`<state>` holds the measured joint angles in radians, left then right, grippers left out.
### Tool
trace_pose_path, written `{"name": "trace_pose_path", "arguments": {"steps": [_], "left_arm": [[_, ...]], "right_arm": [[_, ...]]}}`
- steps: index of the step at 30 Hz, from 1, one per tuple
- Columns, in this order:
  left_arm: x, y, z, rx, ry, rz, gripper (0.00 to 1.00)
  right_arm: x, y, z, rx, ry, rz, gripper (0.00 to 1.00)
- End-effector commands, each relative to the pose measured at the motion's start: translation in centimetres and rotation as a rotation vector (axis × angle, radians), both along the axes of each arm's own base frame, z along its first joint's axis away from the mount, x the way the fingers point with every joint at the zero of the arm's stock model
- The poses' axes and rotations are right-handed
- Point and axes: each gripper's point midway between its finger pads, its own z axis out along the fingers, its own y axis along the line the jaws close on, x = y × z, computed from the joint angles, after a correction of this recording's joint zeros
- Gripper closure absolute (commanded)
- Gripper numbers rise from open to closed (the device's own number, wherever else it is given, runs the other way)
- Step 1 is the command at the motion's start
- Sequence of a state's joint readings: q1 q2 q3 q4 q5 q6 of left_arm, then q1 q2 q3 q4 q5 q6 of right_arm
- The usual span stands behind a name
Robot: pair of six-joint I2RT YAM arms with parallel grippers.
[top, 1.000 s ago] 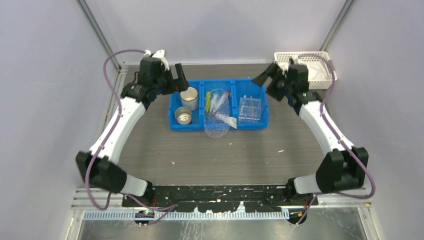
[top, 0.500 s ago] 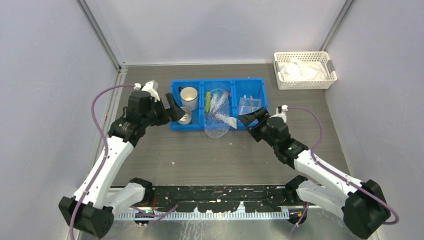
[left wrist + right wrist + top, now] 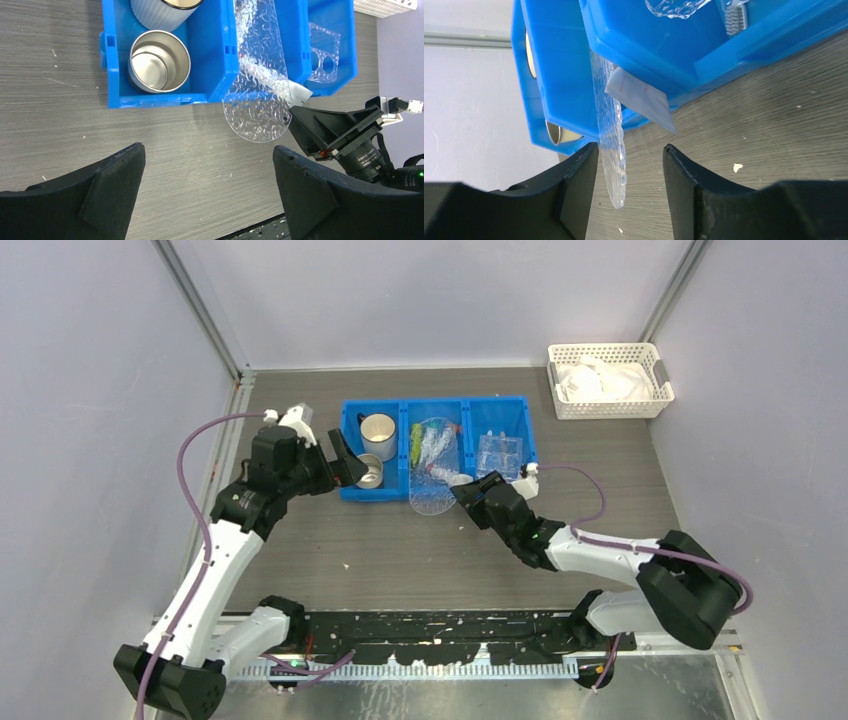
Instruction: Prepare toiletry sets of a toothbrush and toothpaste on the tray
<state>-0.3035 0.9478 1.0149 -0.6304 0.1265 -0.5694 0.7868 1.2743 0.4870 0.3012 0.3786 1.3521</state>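
Observation:
A blue three-compartment bin [image 3: 375, 492] stands mid-table. Its right compartment holds the clear moulded tray [image 3: 500, 452]. The toiletry sets [image 3: 430, 443], clear packets with green and reddish contents, lie in the middle compartment, and one white packet end [image 3: 641, 100] sticks out over the front wall. A clear dimpled oval plate [image 3: 433, 497] overhangs the same wall. My right gripper [image 3: 630, 149] straddles that plate's edge [image 3: 613, 165], its jaws narrowed but apart, the left finger nearest. My left gripper [image 3: 207, 155] hangs wide open over bare table in front of the bin.
Two metal cups [image 3: 160, 60] fill the bin's left compartment. A white lattice basket [image 3: 608, 380] with white bags sits at the back right corner. Grey walls close in on both sides.
Both arms came forward from behind the bin. The right arm swung down to the bin's front and its jaws narrowed round the oval plate's edge. The left gripper stayed wide open.

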Motion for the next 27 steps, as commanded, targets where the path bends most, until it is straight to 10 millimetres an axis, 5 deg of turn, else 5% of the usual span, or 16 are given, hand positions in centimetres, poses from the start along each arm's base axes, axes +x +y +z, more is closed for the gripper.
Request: {"name": "trace_pose_path", "arguments": {"steps": [1,8,19,24,27], "left_arm": [[0.1,0.0,-0.3,0.005,-0.002,-0.005,0.0],[0.4,0.0,-0.9,0.016,0.009,-0.004,0.0],[0.8,-0.2,-1.4,0.006,0.02,0.0,0.0],[0.7,-0.1,-1.5,0.014,0.021,0.004,0.0],[0.8,0.0,-1.5,0.019,0.019,0.007,0.0]], "right_arm": [[2.2,1.5,3.5,0.097,-0.103,-0.063,0.45],[2.7,3.3,3.0,0.126,-0.108,-0.038,0.53],[2.3,4.6,2.8,0.148,-0.107,0.007,0.99],[0.6,3.4,5.2,0.12,-0.134,0.052,0.99],[-1.0,2.1,8.6,0.095,-0.181,0.1,0.99]]}}
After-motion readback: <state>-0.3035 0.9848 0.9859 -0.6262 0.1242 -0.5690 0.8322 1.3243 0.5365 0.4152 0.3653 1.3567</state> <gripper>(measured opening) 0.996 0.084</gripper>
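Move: The clear plastic sheet lies over the tray's middle compartment, its middle about 4 cm ahead of the right hand and 5 cm to its left, roughly level with it; its near end is already between the parted fingers. A white packet's end pokes out some 2 cm straight ahead; the clear holder is 5 cm ahead and 7 cm right. From the left hand the sheet is about 14 cm right, 3 cm ahead and 12 cm below. The clear sheet's near right edge is pinched by the right hand, which slides about 4 cm left and a little forward, almost level, while its half-open fingers shut on the edge. Keeping the pinch, it then rises about 3 cm and starts to draw back. The left hand sinks some 2 cm, fingers still wide open. ##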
